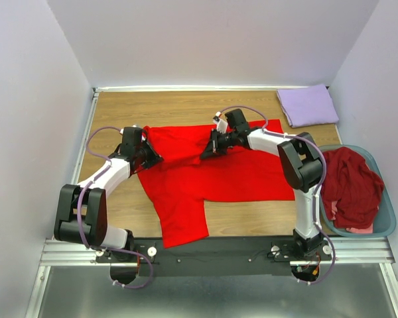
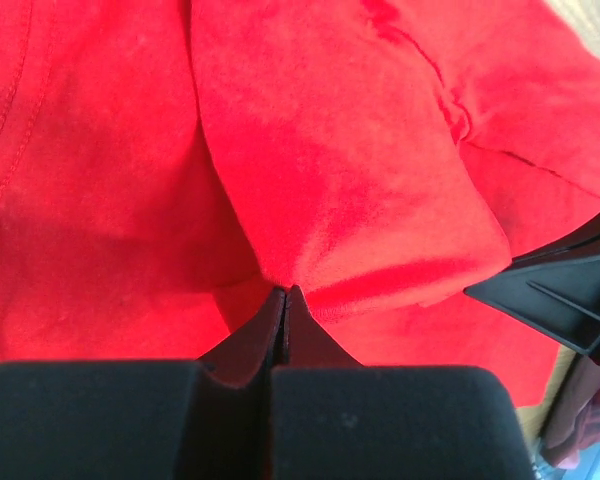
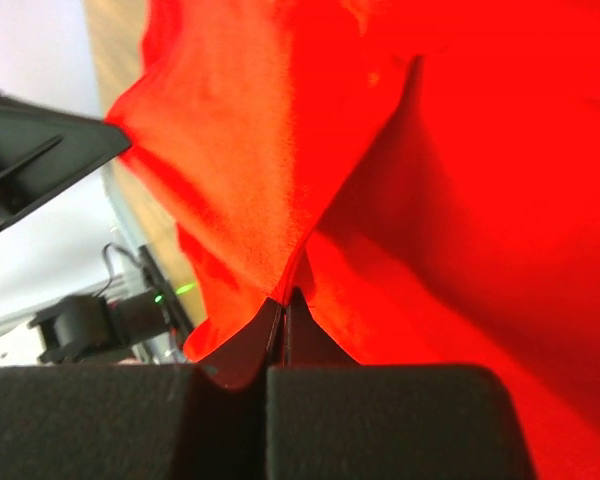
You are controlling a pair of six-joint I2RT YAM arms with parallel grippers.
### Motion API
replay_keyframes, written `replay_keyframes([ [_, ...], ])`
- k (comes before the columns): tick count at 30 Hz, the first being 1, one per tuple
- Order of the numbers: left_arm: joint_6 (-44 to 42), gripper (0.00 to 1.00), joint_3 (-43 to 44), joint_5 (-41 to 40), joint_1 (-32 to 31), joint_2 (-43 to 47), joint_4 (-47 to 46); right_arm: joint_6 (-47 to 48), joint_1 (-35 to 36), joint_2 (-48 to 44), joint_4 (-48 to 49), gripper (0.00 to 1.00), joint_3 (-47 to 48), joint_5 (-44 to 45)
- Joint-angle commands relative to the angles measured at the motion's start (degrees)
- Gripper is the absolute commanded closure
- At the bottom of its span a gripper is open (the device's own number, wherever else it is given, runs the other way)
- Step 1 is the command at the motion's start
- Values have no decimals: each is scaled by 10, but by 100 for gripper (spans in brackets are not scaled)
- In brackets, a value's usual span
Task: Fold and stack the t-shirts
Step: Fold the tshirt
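Observation:
A bright red t-shirt [image 1: 205, 175] lies spread on the wooden table, with a sleeve hanging toward the near edge. My left gripper [image 1: 151, 159] sits at the shirt's left edge. In the left wrist view it [image 2: 284, 292] is shut, pinching a fold of the red cloth [image 2: 360, 180]. My right gripper [image 1: 207, 152] is over the shirt's upper middle. The right wrist view shows it [image 3: 288, 293] shut on a lifted ridge of the same cloth [image 3: 250, 170]. A folded lavender t-shirt [image 1: 308, 105] lies at the back right corner. Maroon t-shirts [image 1: 350, 185] are heaped in the basket.
A teal-blue plastic basket [image 1: 383, 228] stands at the table's right edge, beside the right arm. White walls close in the table on the left, back and right. Bare wood [image 1: 119, 109] shows at the back left.

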State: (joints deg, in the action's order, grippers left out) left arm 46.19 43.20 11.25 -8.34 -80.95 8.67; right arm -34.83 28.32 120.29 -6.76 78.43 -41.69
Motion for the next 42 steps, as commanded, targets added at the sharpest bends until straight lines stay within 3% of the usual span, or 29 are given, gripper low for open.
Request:
replay_keyframes([
  [1,4,100,4,-5,-1,12,-8,20,-7,-4,-36,98,21,-79],
  [14,8,100,-18,-19,-5,22,-19,66,-21,15,-98,96,33,-81],
  [18,-2,89,-22,-25,-6,3,-18,78,-23,26,-110,93,37,-25],
  [19,-2,77,-27,-29,-7,3,-18,80,-23,26,-112,90,37,-16],
  [20,-1,71,-30,-34,-6,6,-18,83,-23,26,-112,82,37,-11],
  [22,-1,59,-30,-74,-5,30,-17,90,-23,23,-113,81,39,-5],
  [26,-10,51,-6,-141,16,58,-26,99,-23,20,-116,77,47,1],
  [29,-38,46,40,-162,38,24,-31,112,-24,10,-120,70,47,6],
  [34,-78,45,125,-177,68,-75,-58,147,-45,-50,-135,52,37,89],
  [42,-103,47,265,-131,72,-251,-41,162,-163,-97,-139,47,35,206],
])
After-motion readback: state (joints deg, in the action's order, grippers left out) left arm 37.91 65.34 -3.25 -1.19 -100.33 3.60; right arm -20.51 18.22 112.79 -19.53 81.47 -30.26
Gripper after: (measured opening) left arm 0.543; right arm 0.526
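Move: Each closed gripper holds one end of the red shirt's turned-in flap, a few cm above the shirt body. From the left hand, the shirt's far left corner is about 9 cm ahead, 4 cm to the left and 5 cm down; the near sleeve is roughly 19 cm back and 7 cm to the right. From the right hand, the far right corner is some 11 cm ahead, 24 cm to the right and 4 cm down; the folded purple shirt lies about 16 cm ahead and 33 cm to the right. Both grippers let go of the flap by opening to about half, after hovering almost in place. The left then sweeps forward about 14 cm and left 9 cm towards the shirt's far left corner, rising a little before it sinks again, rolling its left side up some 15 degrees; the right, opening more slowly, dips, then lifts away rightward and forward towards the far right corner, about 10 cm to the right. ##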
